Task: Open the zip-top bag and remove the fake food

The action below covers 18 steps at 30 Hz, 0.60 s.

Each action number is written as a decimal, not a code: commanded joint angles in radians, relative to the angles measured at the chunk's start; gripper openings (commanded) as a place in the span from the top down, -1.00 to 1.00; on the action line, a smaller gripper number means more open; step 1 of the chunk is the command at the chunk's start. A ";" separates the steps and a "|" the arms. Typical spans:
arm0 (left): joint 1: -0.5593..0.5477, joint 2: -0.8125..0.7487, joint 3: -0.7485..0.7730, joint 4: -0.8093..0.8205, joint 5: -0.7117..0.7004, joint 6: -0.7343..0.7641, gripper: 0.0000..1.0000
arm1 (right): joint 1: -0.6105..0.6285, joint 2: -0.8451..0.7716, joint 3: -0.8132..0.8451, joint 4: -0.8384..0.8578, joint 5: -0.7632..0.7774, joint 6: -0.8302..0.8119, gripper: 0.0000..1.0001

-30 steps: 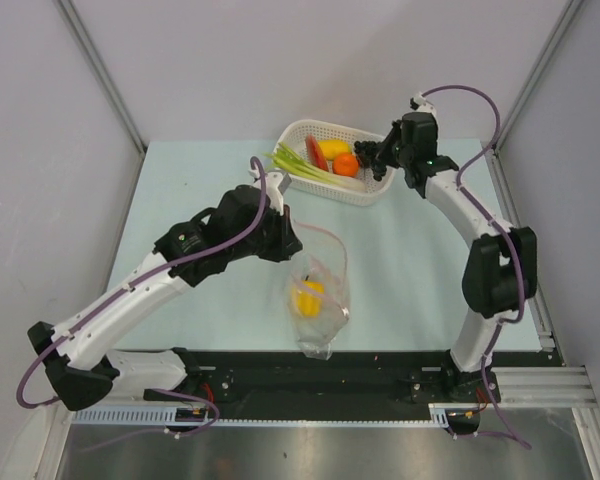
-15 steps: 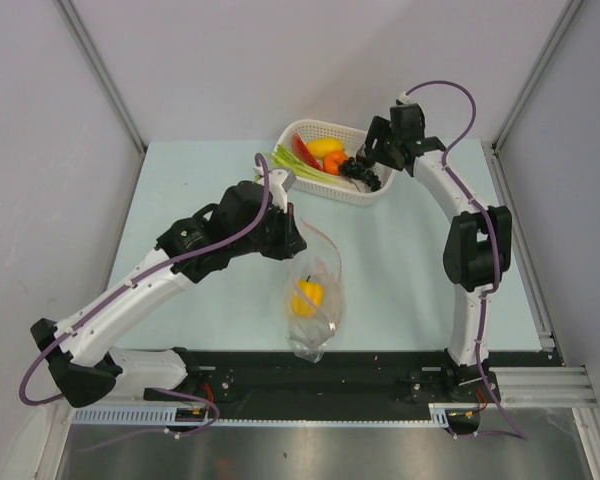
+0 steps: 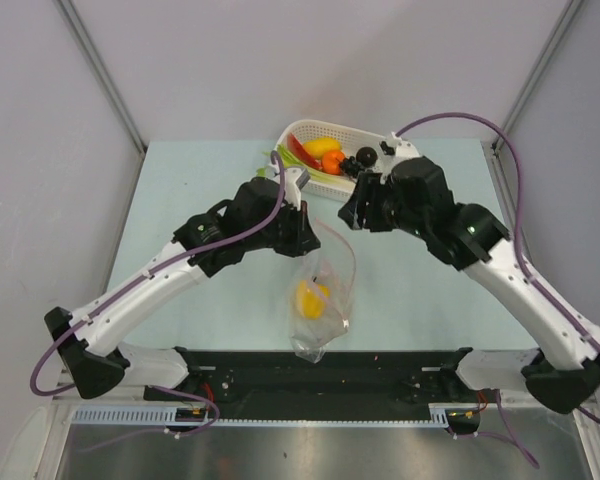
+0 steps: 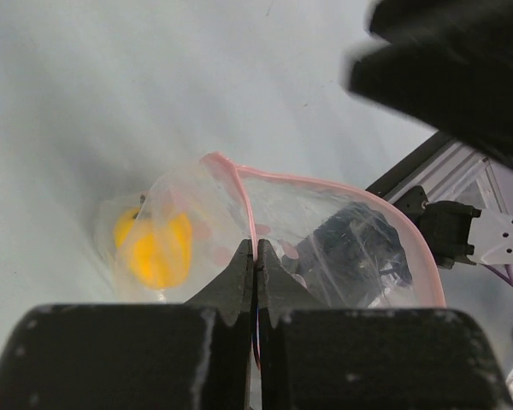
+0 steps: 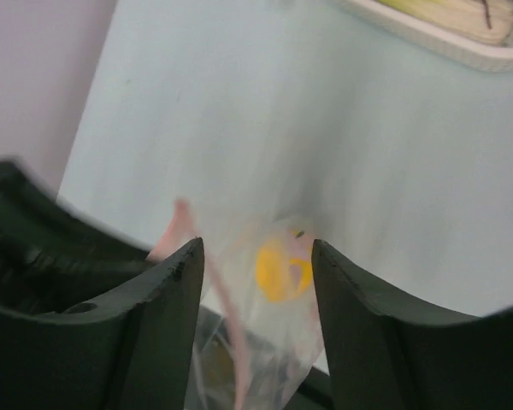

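Note:
The zip-top bag (image 3: pixel 327 285) hangs open above the table's near middle, its pink zip strip pinched in my shut left gripper (image 3: pixel 306 233). In the left wrist view the shut gripper (image 4: pixel 255 256) holds the strip and the bag's mouth (image 4: pixel 342 222) gapes to the right. One yellow piece of fake food (image 3: pixel 310 298) lies inside the bag (image 5: pixel 269 333). My right gripper (image 3: pixel 349 217) is open, close above the bag's mouth; in its wrist view the gripper (image 5: pixel 256 248) frames the yellow piece (image 5: pixel 282 269). More fake food sits in the basket: lemon (image 3: pixel 323 146), orange (image 3: pixel 333 162), dark fruit (image 3: pixel 364 157).
The white perforated basket (image 3: pixel 310 124) stands at the table's far edge, also holding a red piece (image 3: pixel 298 148) and a green-white stalk (image 3: pixel 288 158). The right arm partly covers its near corner. Grey walls close in on both sides.
My right gripper has let go of the dark fruit in the basket, opened, and swung up and over toward the bag's mouth. The left gripper keeps its hold on the strip.

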 commanded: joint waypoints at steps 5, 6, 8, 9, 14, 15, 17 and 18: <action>0.004 0.028 0.027 0.077 0.045 -0.002 0.99 | 0.284 -0.128 -0.033 -0.122 0.151 0.155 0.34; 0.004 0.029 0.027 0.081 0.045 -0.005 0.99 | 0.307 -0.118 -0.034 -0.132 0.152 0.161 0.44; 0.004 0.034 0.033 0.084 0.048 -0.013 0.99 | 0.339 -0.086 -0.037 -0.150 0.168 0.184 0.53; 0.004 0.034 0.035 0.086 0.048 -0.013 0.99 | 0.361 -0.077 -0.045 -0.153 0.172 0.193 0.62; 0.004 0.031 0.036 0.089 0.042 -0.030 0.99 | 0.359 -0.040 -0.065 -0.150 0.206 0.222 0.78; 0.003 0.029 0.033 0.095 0.042 -0.036 0.99 | 0.353 -0.036 -0.071 -0.143 0.206 0.225 0.82; 0.003 0.028 0.026 0.101 0.042 -0.054 1.00 | 0.344 -0.014 -0.080 -0.129 0.199 0.259 0.89; 0.001 0.028 0.021 0.109 0.041 -0.059 0.99 | 0.338 -0.008 -0.086 -0.127 0.188 0.273 0.94</action>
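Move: From the right gripper, the yellow pepper in the bag lies about 7 cm back, 8 cm to the left and some 27 cm below. On the way to it, the bag's open mouth is about 8 cm back, 4 cm left and 6 cm down; the basket's middle is some 27 cm ahead, 3 cm left and 29 cm lower. From the left gripper, still pinching the bag's lip, the pepper is nearly straight below, about 23 cm down and 1 cm ahead. Draw the right gripper back from the basket side about 10 cm, rising slightly at first, then swing it about 5 cm left and sink roughly 8 cm from that high point into the bag's mouth beside the left fingers. Close its fingers almost shut on the way, nothing held, and tip them down some 10 degrees. Keep the left pinch on the lip, easing it 1–2 cm right. ##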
